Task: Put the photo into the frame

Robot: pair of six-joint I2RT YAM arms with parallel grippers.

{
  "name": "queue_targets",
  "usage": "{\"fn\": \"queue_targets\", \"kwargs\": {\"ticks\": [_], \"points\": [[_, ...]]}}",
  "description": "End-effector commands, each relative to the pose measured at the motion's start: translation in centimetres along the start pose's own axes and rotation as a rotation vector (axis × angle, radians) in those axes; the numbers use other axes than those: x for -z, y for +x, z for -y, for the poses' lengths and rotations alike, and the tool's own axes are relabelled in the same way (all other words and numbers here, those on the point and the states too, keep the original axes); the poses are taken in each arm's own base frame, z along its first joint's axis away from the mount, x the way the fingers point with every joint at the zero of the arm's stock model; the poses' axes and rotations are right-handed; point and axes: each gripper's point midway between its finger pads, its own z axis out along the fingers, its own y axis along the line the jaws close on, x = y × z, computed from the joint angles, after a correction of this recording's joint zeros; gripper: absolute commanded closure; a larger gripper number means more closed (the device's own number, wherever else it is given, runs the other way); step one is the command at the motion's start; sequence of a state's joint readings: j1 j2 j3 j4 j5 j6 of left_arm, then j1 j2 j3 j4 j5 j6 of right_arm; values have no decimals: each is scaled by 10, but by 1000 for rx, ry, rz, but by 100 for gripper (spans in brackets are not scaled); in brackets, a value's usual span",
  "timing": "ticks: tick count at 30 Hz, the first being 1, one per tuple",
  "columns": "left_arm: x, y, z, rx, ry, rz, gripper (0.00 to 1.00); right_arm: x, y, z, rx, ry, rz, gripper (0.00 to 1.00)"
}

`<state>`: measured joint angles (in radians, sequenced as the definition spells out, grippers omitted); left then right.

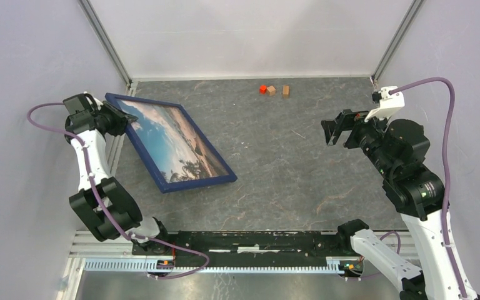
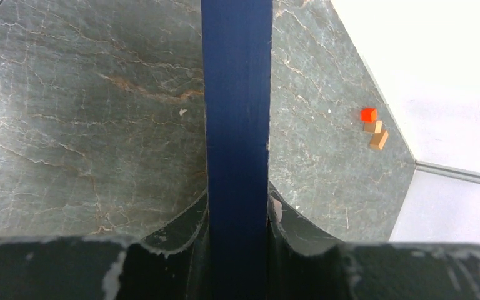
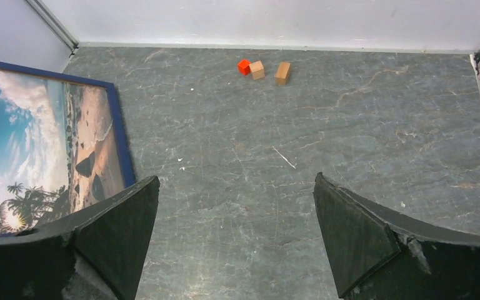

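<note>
The frame (image 1: 197, 183), dark blue side up, is held tilted over the left of the table, its left side raised, and the beach photo (image 1: 175, 140) shows inside its rails. My left gripper (image 1: 125, 117) is at the frame's far left corner. In the left wrist view the blue rail (image 2: 237, 112) runs straight up between the fingers (image 2: 181, 225), which press on both its sides; the left gripper (image 2: 237, 200) is shut on it. My right gripper (image 1: 332, 130) hovers open over the right half of the table, well away from the frame. The right wrist view shows the photo (image 3: 31, 144) and the rail (image 3: 120, 137) at left, and nothing between the right gripper's (image 3: 236, 187) fingers.
A red block (image 1: 263, 89) and two wooden blocks (image 1: 272, 90) (image 1: 285, 90) sit near the back wall. White walls close in the table on the left, back and right. A purple cable loops off each arm.
</note>
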<state>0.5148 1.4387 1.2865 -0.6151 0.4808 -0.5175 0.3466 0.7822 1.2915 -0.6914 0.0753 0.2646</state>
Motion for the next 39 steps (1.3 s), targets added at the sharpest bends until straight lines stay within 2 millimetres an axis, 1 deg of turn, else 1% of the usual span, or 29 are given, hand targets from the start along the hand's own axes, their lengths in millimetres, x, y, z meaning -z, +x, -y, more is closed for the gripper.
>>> {"fn": "queue_targets", "kwargs": {"ticks": [1, 2, 4, 5, 9, 12, 16, 18, 23, 27, 32, 34, 35, 37, 39], "points": [[-3, 0, -29, -84, -113, 50, 81, 2, -14, -7, -4, -36, 46, 2], [-1, -1, -32, -87, -134, 63, 75, 2, -14, -8, -3, -36, 45, 2], [4, -5, -40, -90, -189, 91, 59, 2, -13, -8, -3, -38, 45, 2], [7, -7, -43, -93, -216, 107, 54, 2, -13, -8, -3, -40, 43, 2], [13, -12, -50, -79, -262, 148, 40, 0, -9, -8, -4, -42, 39, 2], [19, -16, -49, -84, -280, 171, 38, -1, -7, -8, -2, -45, 33, 2], [28, -23, -47, -82, -295, 207, 33, 0, -6, -8, -3, -47, 33, 2], [27, -23, -45, -74, -289, 206, 32, 0, -6, -8, -1, -47, 31, 2], [25, -21, -48, -56, -290, 212, 32, 0, -4, -8, -1, -47, 30, 2], [27, -23, -48, -53, -303, 214, 25, 0, -2, -8, -1, -47, 25, 2], [32, -26, -45, -55, -306, 228, 20, -2, 2, -9, -4, -54, 17, 2], [36, -27, -40, -63, -289, 228, 19, -2, 3, -9, 4, -59, 12, 2], [38, -27, -33, -76, -266, 228, 19, -2, 2, -9, 14, -60, 12, 2], [46, -26, -10, -103, -188, 226, 18, 0, -4, -9, 40, -61, 20, 2], [59, -22, 27, -176, -86, 237, 17, 4, -13, -10, 63, -66, 39, 2]]}}
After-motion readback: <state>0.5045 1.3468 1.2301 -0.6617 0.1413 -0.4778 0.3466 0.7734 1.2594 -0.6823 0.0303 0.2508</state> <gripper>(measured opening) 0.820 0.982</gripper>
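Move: The left hand still pinches the frame's raised left edge, towards its far end, with the photo facing up and the opposite edge down on the table. The frame's middle lies about 15 cm to this hand's right, 3 cm nearer the base and 10 cm below. The side rail runs level with the hand some 10 cm to its left, and the red block is roughly 50 cm right and 24 cm ahead, both about 19 cm below. From the right hand the frame's middle is around 58 cm left, 10 cm ahead and 27 cm below. Leftward, down and back by about 4 cm each way, the left hand turns some 20 degrees (left side rising, tipping down and swinging counter-clockwise) as its fingers open wide and let go of the frame's edge. It then hovers near the side rail, rising a couple of centimetres while the fingers spread further. ##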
